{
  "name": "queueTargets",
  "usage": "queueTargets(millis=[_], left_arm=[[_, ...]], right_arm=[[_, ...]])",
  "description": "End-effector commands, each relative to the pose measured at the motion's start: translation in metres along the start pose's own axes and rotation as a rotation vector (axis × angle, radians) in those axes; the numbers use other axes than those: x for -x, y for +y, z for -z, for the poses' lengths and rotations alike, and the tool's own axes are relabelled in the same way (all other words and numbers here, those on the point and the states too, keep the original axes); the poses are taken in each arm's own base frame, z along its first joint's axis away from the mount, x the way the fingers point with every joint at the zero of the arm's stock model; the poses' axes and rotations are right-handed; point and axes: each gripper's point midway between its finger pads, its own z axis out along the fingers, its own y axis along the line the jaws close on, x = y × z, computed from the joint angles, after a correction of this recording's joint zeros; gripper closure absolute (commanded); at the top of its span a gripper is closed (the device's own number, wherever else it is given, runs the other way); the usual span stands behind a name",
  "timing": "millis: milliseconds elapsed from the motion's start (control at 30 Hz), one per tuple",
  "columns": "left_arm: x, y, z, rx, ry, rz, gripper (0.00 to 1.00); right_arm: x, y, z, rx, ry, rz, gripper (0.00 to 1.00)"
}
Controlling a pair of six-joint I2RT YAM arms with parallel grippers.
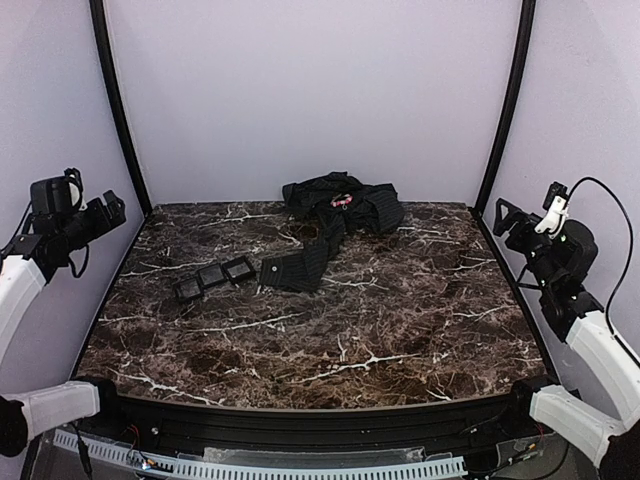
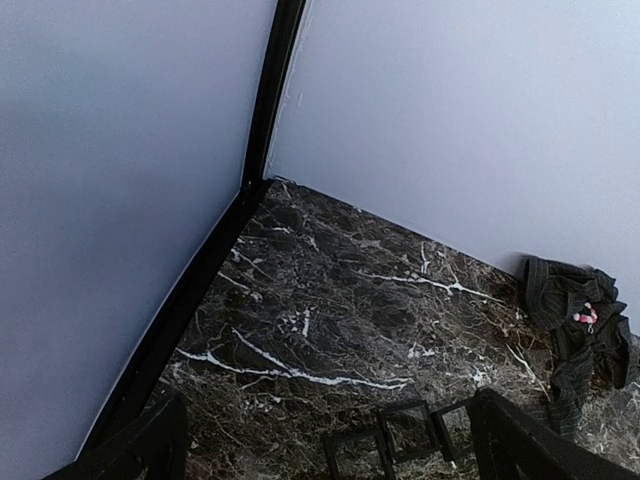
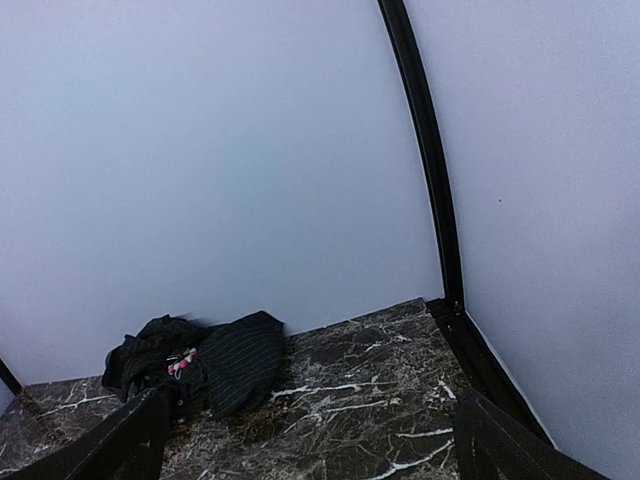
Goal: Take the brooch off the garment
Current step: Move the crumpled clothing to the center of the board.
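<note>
A dark pinstriped garment [image 1: 335,215] lies crumpled at the back middle of the marble table. The small pink brooch [image 1: 342,202] is pinned on its upper part. It also shows in the left wrist view [image 2: 586,317] and the right wrist view [image 3: 181,364]. My left gripper [image 1: 108,212] is raised at the far left edge, open and empty. My right gripper [image 1: 505,217] is raised at the far right edge, open and empty. Both are far from the garment.
Three small black square trays [image 1: 213,276] sit in a row left of the garment's lower sleeve, also in the left wrist view [image 2: 400,440]. Lilac walls with black corner posts [image 1: 118,100] enclose the table [image 1: 400,320].
</note>
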Motion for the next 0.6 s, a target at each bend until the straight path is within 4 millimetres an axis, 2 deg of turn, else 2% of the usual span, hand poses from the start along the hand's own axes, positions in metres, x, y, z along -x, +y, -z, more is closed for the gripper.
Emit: queueTargets(millis=[0, 133, 233, 300, 367, 467, 533, 567], left_arm=[[0.005, -0.010, 0.006, -0.039, 0.014, -0.039, 0.00], [0.014, -0.010, 0.011, -0.034, -0.009, -0.095, 0.00], [0.027, -0.020, 0.015, -0.065, -0.030, -0.174, 0.00], [0.035, -0.027, 0.013, -0.082, -0.035, -0.188, 0.00], [0.040, -0.037, 0.008, -0.095, -0.029, -0.201, 0.00], [0.037, -0.066, 0.000, -0.137, -0.010, -0.256, 0.00], [0.037, -0.077, -0.009, -0.159, 0.000, -0.258, 0.00], [0.038, -0.081, -0.010, -0.173, -0.001, -0.253, 0.00]], right_arm=[[0.000, -0.009, 0.001, -0.054, 0.020, -0.001, 0.01], [-0.015, 0.011, -0.015, 0.022, 0.171, 0.059, 0.01], [-0.033, 0.026, -0.027, 0.014, 0.280, 0.121, 0.01], [-0.046, 0.048, -0.033, 0.054, 0.336, 0.161, 0.01], [-0.055, 0.079, -0.039, 0.140, 0.365, 0.184, 0.01], [-0.072, 0.121, -0.048, 0.242, 0.404, 0.171, 0.01], [-0.085, 0.145, -0.056, 0.289, 0.443, 0.156, 0.01], [-0.099, 0.156, -0.062, 0.304, 0.479, 0.155, 0.01]])
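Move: The crumpled clothing lies about 28 cm to the left of my right hand, some 17 cm farther out and roughly 20 cm below; its brooch sits about 27 cm left and 20 cm out. From my left hand the clothing is about 40 cm to the right and 17 cm ahead, some 18 cm lower. The row of small black trays lies nearer, about 16 cm right of that left hand and level with it, 20 cm below. I sweep my right hand in from the side towards the crumpled clothing, about 13 cm left while reaching some 6 cm forward and sinking a little, swinging the open gripper some 20 degrees counter-clockwise and tipping it down. My left hand rises first, about 5 cm, then also comes in right and forward, turning clockwise towards the clothing, fingers wide open. ##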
